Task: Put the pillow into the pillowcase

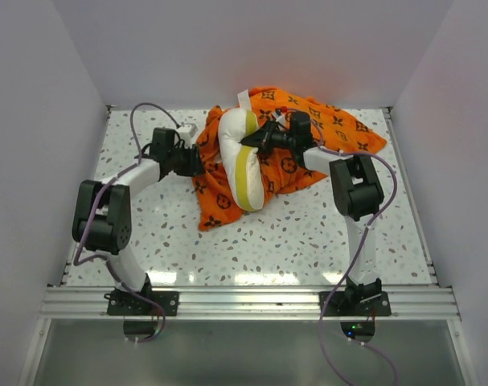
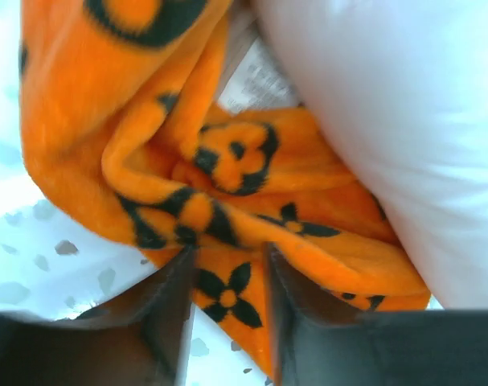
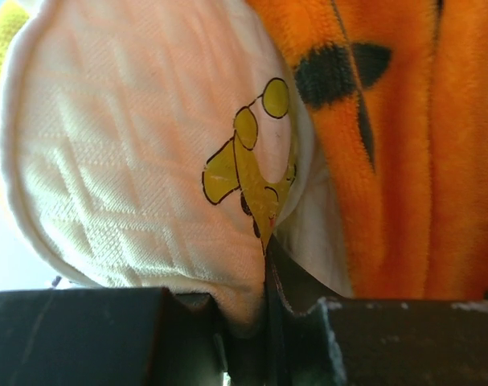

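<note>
The cream-white pillow with its yellow band stands on edge on the crumpled orange pillowcase at the back middle of the table. My left gripper is at the pillowcase's left edge. In the left wrist view the left gripper is open around a fold of the pillowcase, with the pillow bulging at upper right. My right gripper is against the pillow's right face. In the right wrist view the right gripper pinches the pillow at a yellow printed figure, with the pillowcase behind.
The speckled white table is enclosed by white walls on three sides. An aluminium rail runs along the near edge. A white label shows inside the pillowcase.
</note>
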Robot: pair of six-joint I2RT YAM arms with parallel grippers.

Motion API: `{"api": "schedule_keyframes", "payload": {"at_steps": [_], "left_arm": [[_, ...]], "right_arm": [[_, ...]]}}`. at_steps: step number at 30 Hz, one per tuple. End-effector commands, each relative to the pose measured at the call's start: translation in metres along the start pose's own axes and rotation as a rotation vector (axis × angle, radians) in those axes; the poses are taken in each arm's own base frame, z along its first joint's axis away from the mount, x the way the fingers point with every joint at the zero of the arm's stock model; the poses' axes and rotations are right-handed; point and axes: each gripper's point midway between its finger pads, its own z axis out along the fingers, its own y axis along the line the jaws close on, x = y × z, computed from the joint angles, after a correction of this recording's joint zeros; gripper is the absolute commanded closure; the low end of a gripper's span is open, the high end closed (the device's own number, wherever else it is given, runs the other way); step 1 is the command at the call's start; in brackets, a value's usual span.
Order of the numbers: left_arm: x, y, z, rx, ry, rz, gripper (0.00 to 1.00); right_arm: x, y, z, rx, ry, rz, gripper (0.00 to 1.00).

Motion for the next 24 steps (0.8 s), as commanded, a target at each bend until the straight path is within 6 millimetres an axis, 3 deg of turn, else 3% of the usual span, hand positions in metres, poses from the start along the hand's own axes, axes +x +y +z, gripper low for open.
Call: {"api": "schedule_keyframes", "payload": {"at_steps": [1,3,5,9,16,20,24], "left_arm": [[-0.071,-0.03,-0.03,-0.016,-0.226,0.075,0.43],[-0.073,-0.039,-0.023,-0.056,-0.236,0.106,0.29],[-0.072,-0.039,-0.005,-0.098,-0.201,0.087,0.26],[-0.065,-0.024,0.03,-0.177,-0.127,0.012,0.24],[-0.075,-0.027,0.073,-0.212,-0.133,0.014,0.23],[-0.059,-0.029,0.092,-0.248,-0.09,0.039,0.22],[-0.03,-0.008,0.093,-0.345,0.008,0.004,0.21]], "right_arm": [[0.004,-0.041,0.0,0.058,0.013,0.137,1.0],[0.002,-0.04,0.0,0.048,0.009,0.14,1.0],[0.003,-0.035,0.0,0.037,0.01,0.142,1.0],[0.002,-0.027,0.0,0.017,0.014,0.141,1.0],[0.001,-0.014,-0.003,-0.019,0.016,0.143,1.0],[-0.001,-0.007,-0.002,-0.035,0.009,0.143,1.0],[-0.004,-0.003,-0.002,-0.048,0.002,0.148,1.0]]}}
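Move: The left hand, just opened a little, has the pillow's left side about 8 cm ahead, 8 cm to its right and a couple of cm higher. The orange pillowcase's far-left fold is roughly 10 cm ahead and 3 cm right, about level with it; the near flap lies some 10 cm back, 4 cm right and 5 cm lower. From the right hand, which still pinches the pillow, that left side is about 6 cm left, level fore and aft, and 5 cm lower. The left fingers end up open astride the gap between pillowcase and pillow, one finger at the orange fold, the other against the pillow's white side. To get there the hand lifts about 5 cm, spreading its fingers wide, and arcs some 8 cm forward and 7 cm right before sinking almost to its starting height. The right hand keeps its pinch, nearly still, rolling slightly. ##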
